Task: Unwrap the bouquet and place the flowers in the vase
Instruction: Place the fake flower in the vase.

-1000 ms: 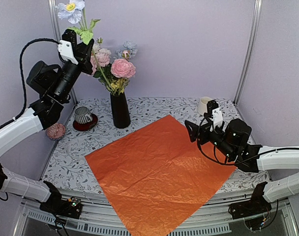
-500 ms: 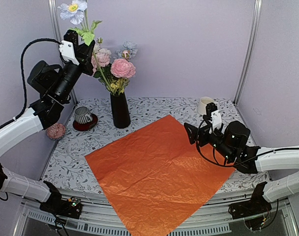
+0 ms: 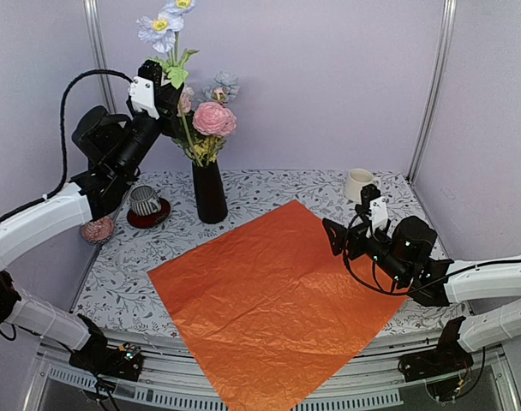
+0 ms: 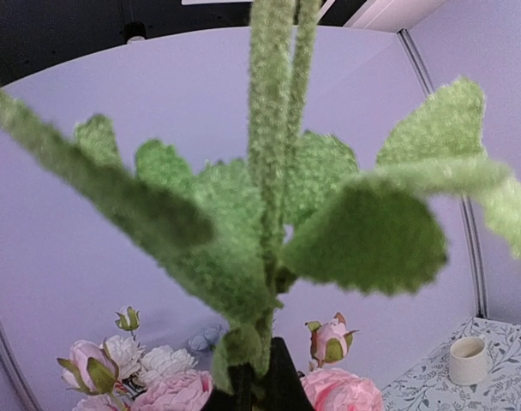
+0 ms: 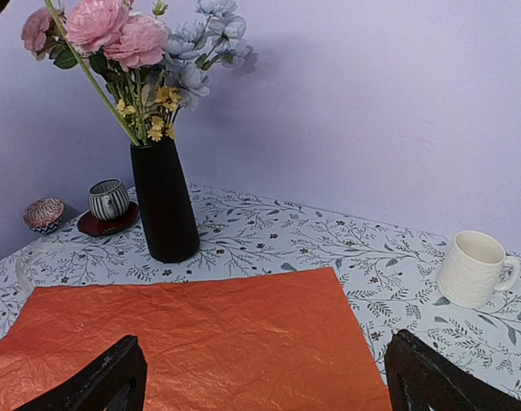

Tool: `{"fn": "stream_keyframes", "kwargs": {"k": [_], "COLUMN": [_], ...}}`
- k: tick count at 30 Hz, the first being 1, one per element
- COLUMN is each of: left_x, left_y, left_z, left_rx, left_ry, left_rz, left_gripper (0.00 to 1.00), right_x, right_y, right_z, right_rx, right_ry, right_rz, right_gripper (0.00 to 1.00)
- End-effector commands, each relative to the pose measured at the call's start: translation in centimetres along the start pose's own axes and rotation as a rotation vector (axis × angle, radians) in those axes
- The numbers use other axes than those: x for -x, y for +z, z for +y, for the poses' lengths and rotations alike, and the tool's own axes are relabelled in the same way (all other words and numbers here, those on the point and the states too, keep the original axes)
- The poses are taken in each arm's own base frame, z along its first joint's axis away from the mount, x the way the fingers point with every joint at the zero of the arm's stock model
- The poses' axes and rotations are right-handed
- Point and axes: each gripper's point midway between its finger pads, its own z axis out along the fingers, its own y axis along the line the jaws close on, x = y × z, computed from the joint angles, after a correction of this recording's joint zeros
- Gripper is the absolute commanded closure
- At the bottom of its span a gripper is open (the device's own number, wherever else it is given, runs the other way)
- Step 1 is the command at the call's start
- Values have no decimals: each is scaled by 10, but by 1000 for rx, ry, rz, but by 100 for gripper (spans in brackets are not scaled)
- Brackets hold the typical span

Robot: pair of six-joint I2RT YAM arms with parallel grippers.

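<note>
The tall black vase [image 3: 210, 193] [image 5: 164, 201] stands at the back left with pink, blue and yellow flowers [image 3: 213, 118] [image 5: 115, 26] in it. High above it, my left gripper [image 3: 164, 83] [image 4: 259, 381] is shut on the green stem [image 4: 273, 171] of a pale blue flower [image 3: 160, 26]. The stem's lower end slants into the bunch; I cannot tell whether it is inside the vase. The bouquet's orange sheet [image 3: 269, 300] [image 5: 209, 342] shows, spread flat. My right gripper [image 3: 350, 231] [image 5: 265, 385] hangs open over the sheet's right part, holding nothing.
A white mug [image 3: 357, 182] [image 5: 472, 270] stands at the back right. A striped cup on a red saucer [image 3: 146, 204] [image 5: 109, 201] and a small patterned bowl [image 3: 97, 229] [image 5: 44, 214] sit left of the vase. Lilac walls enclose the floral tabletop [image 3: 269, 184].
My left gripper has carried the pale blue flower down and to the right, closer to above the vase. The right gripper has shifted only slightly.
</note>
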Motion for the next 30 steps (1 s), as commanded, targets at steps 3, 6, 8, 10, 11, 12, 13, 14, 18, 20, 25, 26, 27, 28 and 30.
{"fn": "stream_keyframes", "kwargs": {"k": [3,6,8,10,11,12,13,14,18,20,25,26,27,28,30], "left_x": [4,-8,-19,-30,-36,-40,-45,-50,-65,-73,-102,-107,-113,-118,-128], "left_y": [5,6,5,4,3,3,2,1,-2,-2,1,1,2,4,7], "left_z": [4,-1,-5,-9,-11,-12,-14,-15,-19,-21,-24,-24,-23,-22,-21], "left_rx": [23,12,5,-1,-2,-3,-7,-9,-14,-16,6,15,23,29,34], "left_ry": [-1,-16,-26,-34,-39,-44,-50,-57,-79,-85,-90,-95,-101,-110,-122], "left_rz": [-38,-18,2,23,35,46,58,71,104,126,201,216,232,247,278], "left_gripper": [100,100,100,100,100,100,100,100,100,100,100,100,100,100,100], "right_x": [3,1,0,-1,-2,-2,-2,-2,-1,-1,0,-1,-1,-1,-2], "right_y": [-1,0,1,1,2,2,2,2,1,1,1,1,1,1,1], "right_z": [-1,-1,-1,-1,-1,-1,0,-1,0,0,1,2,2,2,2], "right_rx": [4,3,2,3,3,4,4,5,10,12,16,20,21,21,22], "right_ry": [6,5,4,2,2,0,-1,-1,-1,-1,0,-1,0,-1,-2], "right_rz": [-24,-19,-18,-15,-13,-13,-12,-11,-14,-15,-17,-16,-16,-15,-12], "right_gripper": [1,1,1,1,1,1,1,1,1,1,1,1,1,1,1]}}
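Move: My left hand holds the blue-white flower upright behind the vase. The vase's middle lies about 10 cm ahead, 2 cm to the right and some 30 cm below, with its mouth roughly 20 cm below me. Its front pink rose is about 9 cm ahead, 5 cm right and 10 cm lower; the striped cup stands 17 cm left of the vase, level with it. From my right hand the vase is about 17 cm ahead and 26 cm left, slightly lower. I lower the held flower towards the vase with my left hand, easing along at first and then sinking faster, about 9 cm down in all with roughly 4.5 cm forward, coming in close beside the pink roses. My wrist tips its pointing end down some 10 degrees, and my shut fingers keep their pinch on the stem. ##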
